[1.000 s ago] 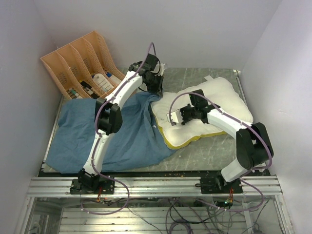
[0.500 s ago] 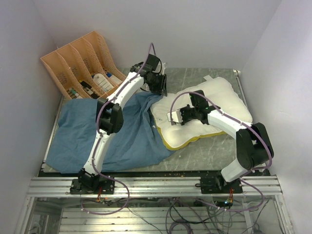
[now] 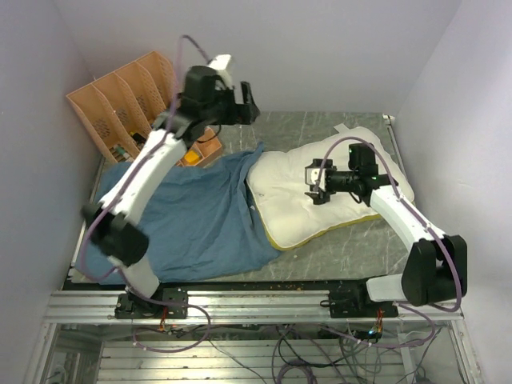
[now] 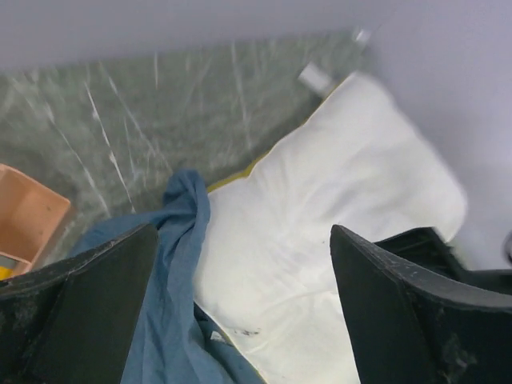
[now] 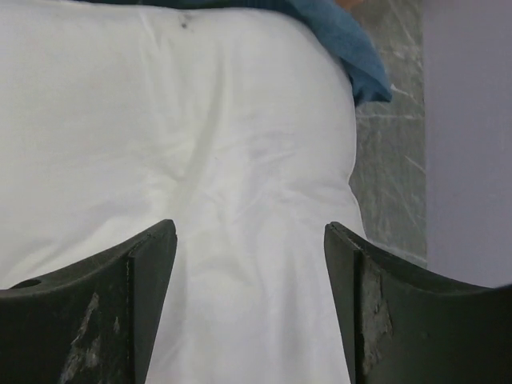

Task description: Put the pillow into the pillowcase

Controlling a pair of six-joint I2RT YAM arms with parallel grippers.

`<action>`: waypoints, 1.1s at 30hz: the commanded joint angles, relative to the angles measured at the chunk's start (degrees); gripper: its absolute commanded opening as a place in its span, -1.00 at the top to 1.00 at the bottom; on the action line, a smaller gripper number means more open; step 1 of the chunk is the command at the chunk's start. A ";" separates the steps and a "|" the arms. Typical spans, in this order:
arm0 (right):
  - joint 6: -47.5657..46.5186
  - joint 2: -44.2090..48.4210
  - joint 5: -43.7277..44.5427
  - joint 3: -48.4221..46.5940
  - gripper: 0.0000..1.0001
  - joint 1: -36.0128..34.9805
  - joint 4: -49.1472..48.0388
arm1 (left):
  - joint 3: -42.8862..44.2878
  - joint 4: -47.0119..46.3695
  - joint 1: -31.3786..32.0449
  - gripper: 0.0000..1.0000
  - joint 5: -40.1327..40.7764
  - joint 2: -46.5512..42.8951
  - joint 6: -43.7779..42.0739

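Observation:
The cream-white pillow (image 3: 336,188) lies flat on the right half of the table, its yellow edge (image 3: 282,240) showing at the near left corner. The wrinkled blue pillowcase (image 3: 192,224) spreads across the left half, and its right edge meets the pillow's left side. My left gripper (image 3: 244,100) hangs high over the back of the table, open and holding nothing. The left wrist view looks down between its jaws (image 4: 244,232) at the pillow (image 4: 320,216) and a bunched pillowcase (image 4: 172,264) corner. My right gripper (image 3: 314,184) hovers open just over the pillow (image 5: 200,144), holding nothing (image 5: 250,228).
An orange slotted file organizer (image 3: 132,100) with small items in it stands at the back left, close under the left arm. Purple walls close in the back and both sides. Bare marble table (image 3: 320,132) shows behind the pillow, with a white tape piece (image 4: 316,76) near the pillow's far corner.
Both grippers have opened. The left arm rose up and back from the pillowcase's edge at the pillow. The right gripper let go of the pillow and shifted right, above it.

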State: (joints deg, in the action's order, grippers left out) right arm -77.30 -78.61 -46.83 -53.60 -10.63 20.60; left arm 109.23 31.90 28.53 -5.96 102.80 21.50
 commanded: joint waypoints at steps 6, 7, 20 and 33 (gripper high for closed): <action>-8.21 5.14 -16.08 -2.27 -0.71 2.11 21.03 | -34.99 -17.94 -0.99 -0.83 0.32 -30.05 12.78; -10.28 4.87 -17.33 -2.69 -0.75 2.04 24.77 | -39.43 -18.83 -0.69 -0.77 0.19 -33.37 14.98; -5.25 5.82 -3.33 3.04 -0.95 -10.69 17.19 | -74.04 -27.88 18.80 -0.68 19.43 -43.28 40.64; -1.87 6.69 1.91 9.48 -0.94 -13.62 10.27 | -66.14 -25.85 28.81 -0.07 25.16 -16.74 45.13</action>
State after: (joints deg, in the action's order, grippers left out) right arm -80.16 -73.14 -46.89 -44.82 -23.88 33.76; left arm 42.46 6.79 56.82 15.92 83.00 64.99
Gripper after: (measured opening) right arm 0.970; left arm 0.681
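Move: The near end of the pillowcase's open lip lies some 24 cm back, 3 cm right and 28 cm below the left hand, with the lip's far tip about 1 cm ahead, 4 cm right and 22 cm below. From the right hand, the pillow's near-left corner is about 15 cm back, 8 cm left and 11 cm below; the near lip is 14 cm back, 14 cm left and 12 cm below. Left hand swoops back and down, roughly 25 cm each, towards the near lip; right opens, backing 12 cm. ##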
